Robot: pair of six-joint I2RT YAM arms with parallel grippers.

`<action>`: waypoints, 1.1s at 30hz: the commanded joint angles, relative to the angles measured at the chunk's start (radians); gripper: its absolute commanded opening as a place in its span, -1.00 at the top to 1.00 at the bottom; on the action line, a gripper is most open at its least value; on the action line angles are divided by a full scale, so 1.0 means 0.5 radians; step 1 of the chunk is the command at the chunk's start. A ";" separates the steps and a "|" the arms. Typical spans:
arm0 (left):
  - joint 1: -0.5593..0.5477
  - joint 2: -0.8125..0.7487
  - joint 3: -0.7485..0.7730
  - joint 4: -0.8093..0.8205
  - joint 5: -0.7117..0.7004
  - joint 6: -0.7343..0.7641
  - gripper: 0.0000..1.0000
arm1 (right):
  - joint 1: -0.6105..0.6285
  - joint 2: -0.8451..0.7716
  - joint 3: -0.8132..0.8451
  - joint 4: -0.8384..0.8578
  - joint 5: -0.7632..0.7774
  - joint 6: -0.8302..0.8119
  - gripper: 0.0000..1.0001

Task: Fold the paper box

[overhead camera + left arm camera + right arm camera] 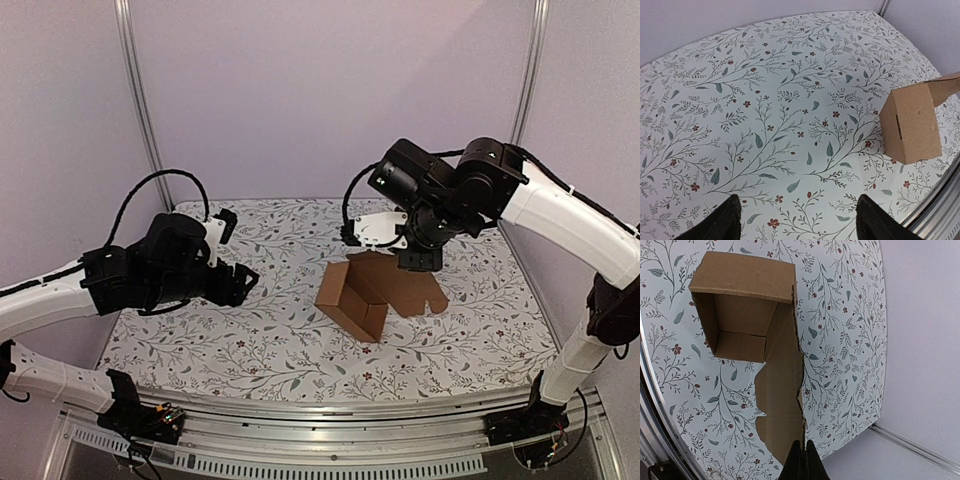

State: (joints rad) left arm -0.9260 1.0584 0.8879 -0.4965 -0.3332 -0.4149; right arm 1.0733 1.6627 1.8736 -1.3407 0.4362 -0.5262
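Observation:
The paper box [352, 300] is a brown carton, half erected, standing on the floral table mid-right with its long lid flap [408, 284] spread out behind it. My right gripper [418, 262] is shut on the far edge of that flap. In the right wrist view, the fingertips [803, 452] pinch the flap [782, 405], and the box's open cavity [740, 325] lies beyond. My left gripper [240, 283] hovers open to the box's left, holding nothing. In the left wrist view, its fingers [725, 222] stand wide apart over bare cloth, with the box [910, 125] at the right.
The floral tablecloth [250, 340] covers the work surface. A metal rail [330, 415] runs along the near edge. Lilac walls and two upright posts [140, 100] close in the back and sides.

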 commanded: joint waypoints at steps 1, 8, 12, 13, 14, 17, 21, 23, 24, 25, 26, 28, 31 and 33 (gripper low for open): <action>0.030 -0.013 0.007 0.019 0.018 0.015 -0.55 | 0.011 0.086 0.019 -0.916 0.009 -0.021 0.93; 0.030 -0.009 -0.001 0.030 0.044 0.002 -0.55 | 0.031 0.178 0.119 -0.837 -0.009 -0.061 0.61; 0.030 -0.020 -0.017 0.031 0.044 -0.001 -0.55 | 0.038 0.219 0.135 -0.719 -0.009 -0.112 0.48; 0.030 -0.025 -0.020 0.030 0.045 -0.005 -0.55 | 0.037 0.228 0.136 -0.684 -0.010 -0.127 0.45; 0.030 -0.029 -0.026 0.031 0.044 -0.007 -0.55 | 0.036 0.231 0.137 -0.651 -0.004 -0.135 0.42; 0.030 -0.039 -0.039 0.033 0.052 -0.016 -0.55 | 0.039 0.245 0.143 -0.538 0.038 -0.164 0.33; 0.030 -0.030 -0.045 0.049 0.059 -0.016 -0.55 | 0.040 0.278 0.170 -0.386 0.066 -0.207 0.23; 0.030 -0.018 -0.047 0.061 0.070 -0.020 -0.55 | 0.038 0.293 0.174 -0.302 0.071 -0.234 0.19; 0.028 -0.013 -0.048 0.067 0.078 -0.020 -0.56 | 0.038 0.296 0.175 -0.255 0.075 -0.245 0.15; 0.029 -0.008 -0.048 0.069 0.084 -0.021 -0.55 | 0.035 0.297 0.176 -0.211 0.079 -0.257 0.13; 0.029 -0.004 -0.050 0.075 0.088 -0.023 -0.55 | 0.031 0.298 0.172 -0.158 0.083 -0.267 0.10; 0.030 0.004 -0.054 0.082 0.100 -0.029 -0.55 | 0.005 0.290 0.174 -0.050 0.084 -0.285 0.04; 0.030 0.013 -0.060 0.098 0.124 -0.042 -0.55 | -0.029 0.286 0.168 0.098 0.127 -0.288 -0.03; 0.030 0.022 -0.065 0.113 0.137 -0.044 -0.56 | -0.052 0.291 0.170 0.180 0.135 -0.291 -0.07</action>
State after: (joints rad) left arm -0.9260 1.0561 0.8753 -0.4652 -0.2916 -0.4244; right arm 1.0729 1.7988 1.9385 -1.3273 0.4759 -0.6594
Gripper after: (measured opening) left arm 0.777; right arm 0.521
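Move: The box's lid is the thing being worked. The box stands on its short end with the lid open like a door, and the right hand's shut fingers are already at the lid's free edge. From the right hand, the lid's middle lies about 5 cm ahead, 5 cm left and 13 cm below. The box body is some 15 cm left, 2 cm ahead and 13 cm below. From the left hand, the lid is about 31 cm right, 5 cm ahead and 8 cm below. The lid is released at its free edge as the right gripper opens from shut to about half. The right hand meanwhile sinks about 3 cm and eases 2 cm left towards the box body, then works about 2 cm forward near the end, rolling nearly 10 degrees so its left side drops. The spread fingers finish over the lid's outer part. ##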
